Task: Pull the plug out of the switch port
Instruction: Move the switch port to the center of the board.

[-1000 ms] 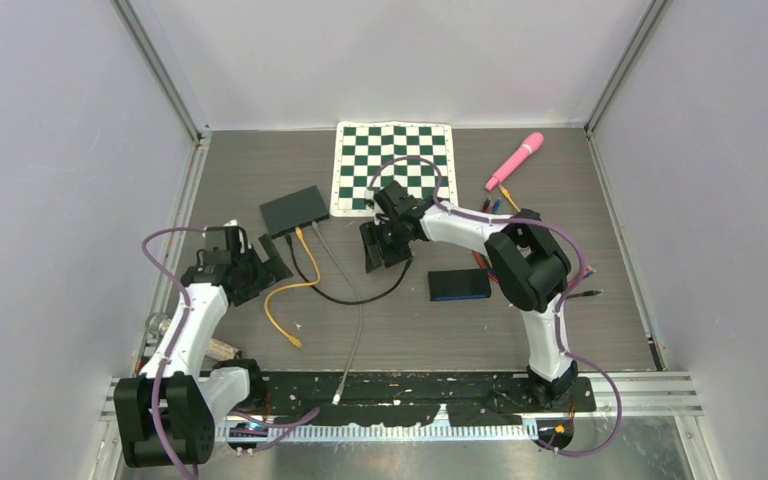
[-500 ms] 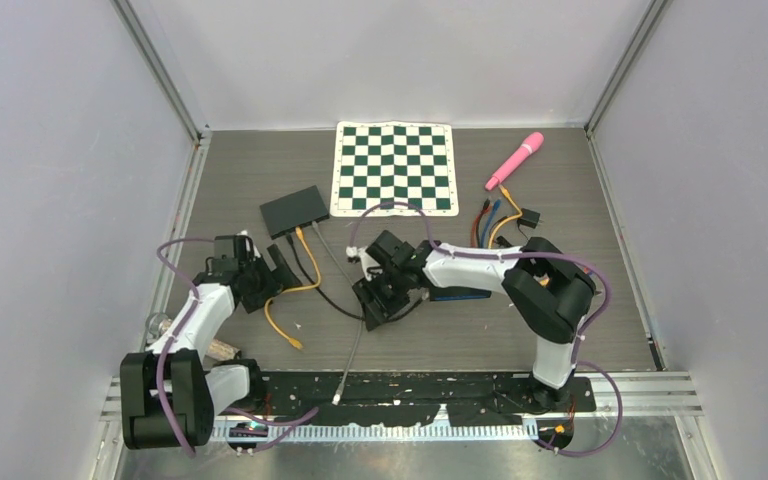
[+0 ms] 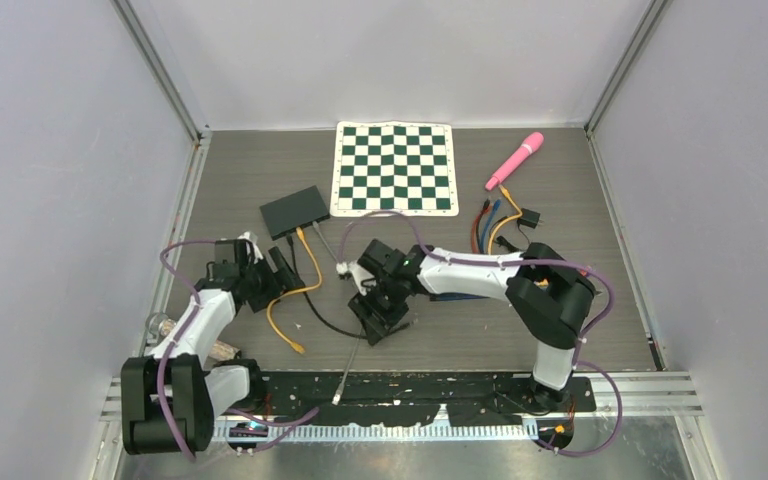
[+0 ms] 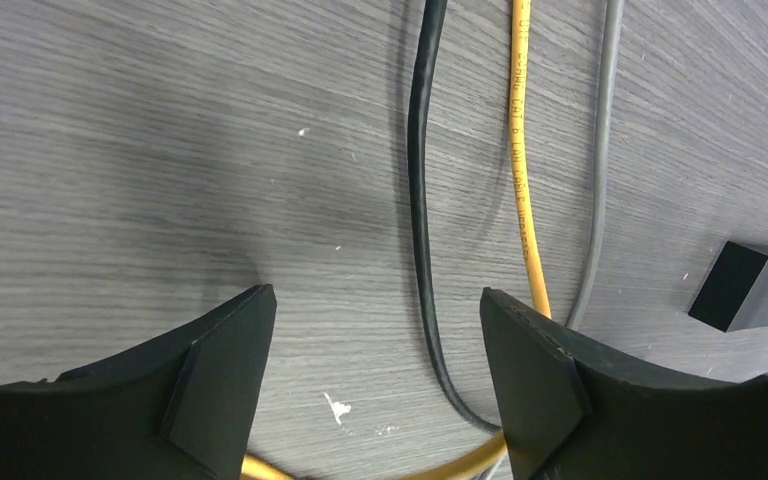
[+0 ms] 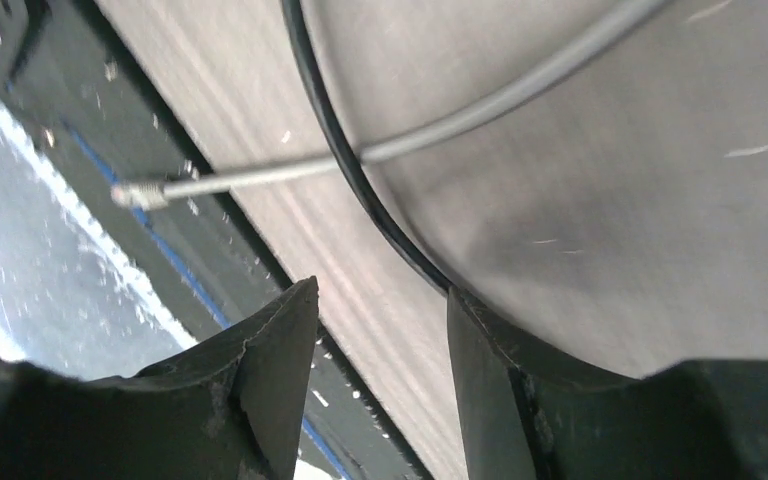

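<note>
The black switch (image 3: 295, 211) lies left of the chess mat, with a yellow cable (image 3: 305, 262), a black cable (image 3: 310, 290) and a grey cable (image 3: 355, 335) running from its near side; the plugs there are too small to tell apart. My left gripper (image 3: 282, 268) stands open just in front of the switch. In the left wrist view the black cable (image 4: 418, 200) passes between the left gripper's (image 4: 375, 335) fingers untouched, with the yellow cable (image 4: 520, 180) at the right finger. My right gripper (image 3: 372, 322) is open and empty over the black cable (image 5: 360, 190) and the grey cable (image 5: 480, 115).
The grey cable's free plug (image 5: 140, 193) lies on the black strip (image 3: 410, 390) at the table's front edge. A chess mat (image 3: 396, 168), a pink stick (image 3: 515, 160), loose coloured leads (image 3: 488, 222) and a small black block (image 3: 531, 217) lie behind the right arm.
The right arm swung from the chess mat toward the near side, down over the black and grey cables. The left gripper shifted slightly right and its jaws narrowed.
</note>
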Motion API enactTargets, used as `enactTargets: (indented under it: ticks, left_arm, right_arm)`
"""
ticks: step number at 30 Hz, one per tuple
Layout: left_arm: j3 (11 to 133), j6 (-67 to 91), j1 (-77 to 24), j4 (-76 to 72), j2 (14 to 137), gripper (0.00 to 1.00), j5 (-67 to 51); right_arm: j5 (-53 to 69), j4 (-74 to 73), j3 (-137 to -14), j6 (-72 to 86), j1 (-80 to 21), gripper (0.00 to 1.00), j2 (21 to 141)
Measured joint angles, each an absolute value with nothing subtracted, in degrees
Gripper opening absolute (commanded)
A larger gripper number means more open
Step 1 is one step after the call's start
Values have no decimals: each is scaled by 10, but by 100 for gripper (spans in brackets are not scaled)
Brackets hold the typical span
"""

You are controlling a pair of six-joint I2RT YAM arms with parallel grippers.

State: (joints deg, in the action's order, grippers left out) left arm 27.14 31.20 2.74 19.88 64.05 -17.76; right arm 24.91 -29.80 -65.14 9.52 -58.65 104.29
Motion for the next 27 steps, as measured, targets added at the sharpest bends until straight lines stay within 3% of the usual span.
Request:
enactTargets:
  ticks: [5,10,18,24,27]
  left_arm:
    - [271,309,27,224,583,100,-138]
    - [276,307,27,250,540,100,-99]
    - [284,299,27,271,520,100,-73]
    - [284,295,27,281,506,100,-64]
    - [284,293,27,282,506,100,-61]
  right_arm:
    - [197,-313,-745,109,-520,58,1045]
    - [176,-295,-897,141,-464,58,1122]
    - [177,-302,-1148,180,-462,58,1354]
    - [181,-316,-1209,195,-463,55,1414]
    - [181,-317,-1210,197,-464,46,1414]
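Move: My right hand is low over the table, with the black cable running against one finger. The gray plug on the switch port's near edge lies some 28 cm ahead of it and 15 cm left. The switch port's middle is about 3 cm beyond that plug and 4 cm to its left, and the yellow plug is about 4 cm left of it and 1 cm nearer me. From my left hand the gray plug is about 15 cm ahead and 8 cm right. I lift my right hand clear of the black cable and arc it forward about 24 cm, rising some 7 cm on the way. I then swing about 13 cm left and sink, turning about 25 degrees clockwise, until the half-open fingers straddle the gray cable just short of its plug. Meanwhile my left hand backs off left and up a few centimetres, opening fully. ##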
